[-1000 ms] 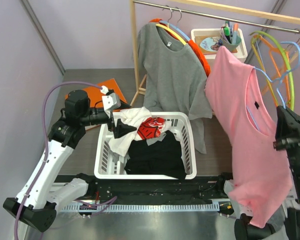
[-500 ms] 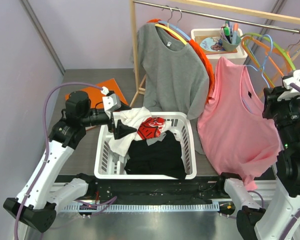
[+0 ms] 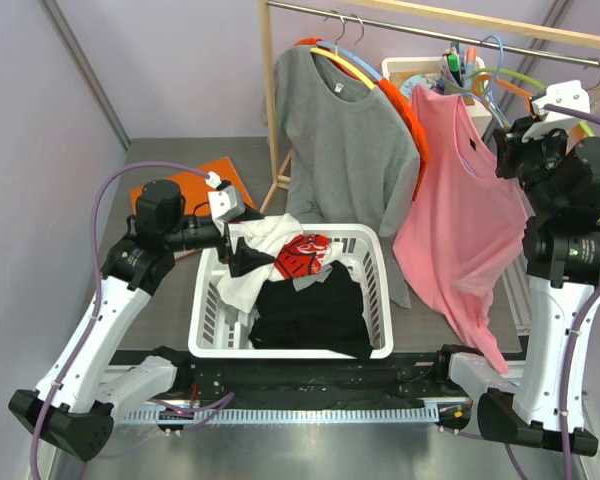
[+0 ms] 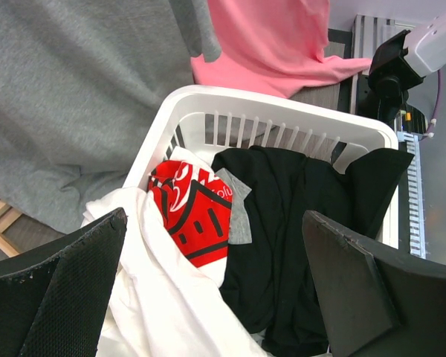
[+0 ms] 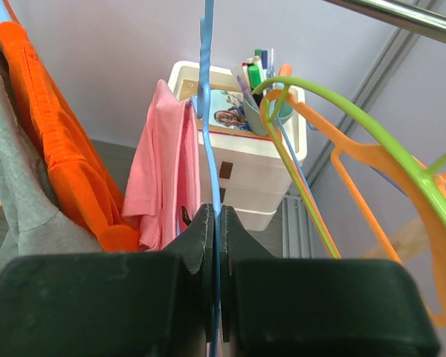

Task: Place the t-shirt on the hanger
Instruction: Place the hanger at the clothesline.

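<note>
The pink t-shirt [image 3: 450, 220] hangs on the thin light-blue hanger [image 3: 487, 60], high at the right just under the rail. My right gripper [image 3: 508, 140] holds that hanger up. In the right wrist view the jaws [image 5: 215, 216] are shut on the blue wire [image 5: 207, 89], with the pink t-shirt [image 5: 163, 171] bunched to its left and its small dark label showing. My left gripper [image 3: 242, 262] hovers over the left end of the basket. Its fingers [image 4: 215, 282] stand wide open and hold nothing. The pink hem [image 4: 267, 44] shows beyond the basket.
A grey shirt [image 3: 345, 140] hangs from the rail [image 3: 430, 30] left of the pink one, over an orange garment [image 5: 52, 126]. Lime-green [image 5: 372, 134] and orange [image 5: 372, 167] hangers hang at the right. The white basket [image 3: 380, 300] holds white, red-printed and black clothes. A white box [image 5: 260, 163] carries a pen cup.
My right arm has moved from the right edge toward the rail, carrying the hanger and pink t-shirt to the back and leftward. The left arm has stayed put.
</note>
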Tool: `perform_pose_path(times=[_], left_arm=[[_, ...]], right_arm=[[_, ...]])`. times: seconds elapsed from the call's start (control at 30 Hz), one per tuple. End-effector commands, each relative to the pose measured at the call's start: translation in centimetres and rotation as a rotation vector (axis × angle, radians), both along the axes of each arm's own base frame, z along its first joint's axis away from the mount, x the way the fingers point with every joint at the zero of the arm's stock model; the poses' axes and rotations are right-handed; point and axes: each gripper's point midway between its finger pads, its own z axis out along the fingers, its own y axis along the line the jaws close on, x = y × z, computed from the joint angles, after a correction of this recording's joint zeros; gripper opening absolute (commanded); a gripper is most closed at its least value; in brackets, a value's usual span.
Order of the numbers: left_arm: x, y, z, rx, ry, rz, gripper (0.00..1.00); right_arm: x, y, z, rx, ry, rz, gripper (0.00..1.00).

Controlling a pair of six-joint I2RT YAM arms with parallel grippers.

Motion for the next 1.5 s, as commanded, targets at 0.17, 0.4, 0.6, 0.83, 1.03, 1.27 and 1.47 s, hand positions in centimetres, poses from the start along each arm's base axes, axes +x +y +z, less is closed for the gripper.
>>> perform_pose_path(times=[0.17, 0.4, 0.6, 0.83, 1.03, 1.27, 1.47], left_arm=[[0.9, -0.1, 0.5, -0.002, -0.042, 0.007, 1.00], [1.3, -0.2, 0.1, 0.008, -0.033, 0.014, 1.00], [1.9, -0.2, 0.1, 0.016, -0.034, 0.021, 1.00], [1.9, 0.0, -0.5, 0.032, -0.028, 0.029, 1.00], [1.7, 0.3, -1.2, 0.054, -0.035, 0.035, 1.00], [1.7, 0.4, -1.6, 0.067, -0.024, 0.035, 1.00], [1.7, 0.5, -1.7, 0.072, -0.025, 0.037, 1.00]], right_arm=[[2.0, 2.5, 6.2, -0.025, -0.353, 0.152, 0.01], [3.7, 4.0, 5.1, -0.055, -0.365, 0.214, 0.01], [5.1, 6.7, 3.8, -0.118, -0.350, 0.249, 0.01], [7.2, 8.6, 3.4, -0.128, -0.372, 0.193, 0.01], [7.7, 8.3, 4.2, -0.113, -0.428, 0.149, 0.01], [7.7, 7.9, 5.2, -0.112, -0.482, 0.123, 0.01], [9.0, 8.5, 4.3, -0.122, -0.449, 0.144, 0.01]])
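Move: The clothesline stretch I take the hanger's hook to lies about 17 cm ahead of my right hand, 9 cm to its left and 10 cm above. The orange shirt hangs some 15 cm ahead, 18 cm left and 12 cm below; the empty hangers are about 7 cm ahead and 11 cm right, level with my hand. From my left hand that stretch is roughly 26 cm ahead, 29 cm right, 25 cm above. Still pinching the blue hanger with the pink t-shirt on it, my right hand pushes forward, swings quickly left alongside the orange shirt, then presses on forward and eases slightly back right: about 10 cm forward and 8 cm left in all. The fingertips tip up some 15 degrees, bringing the hook to the clothesline. My left hand, open and empty, drifts about 2 cm forward and down. ##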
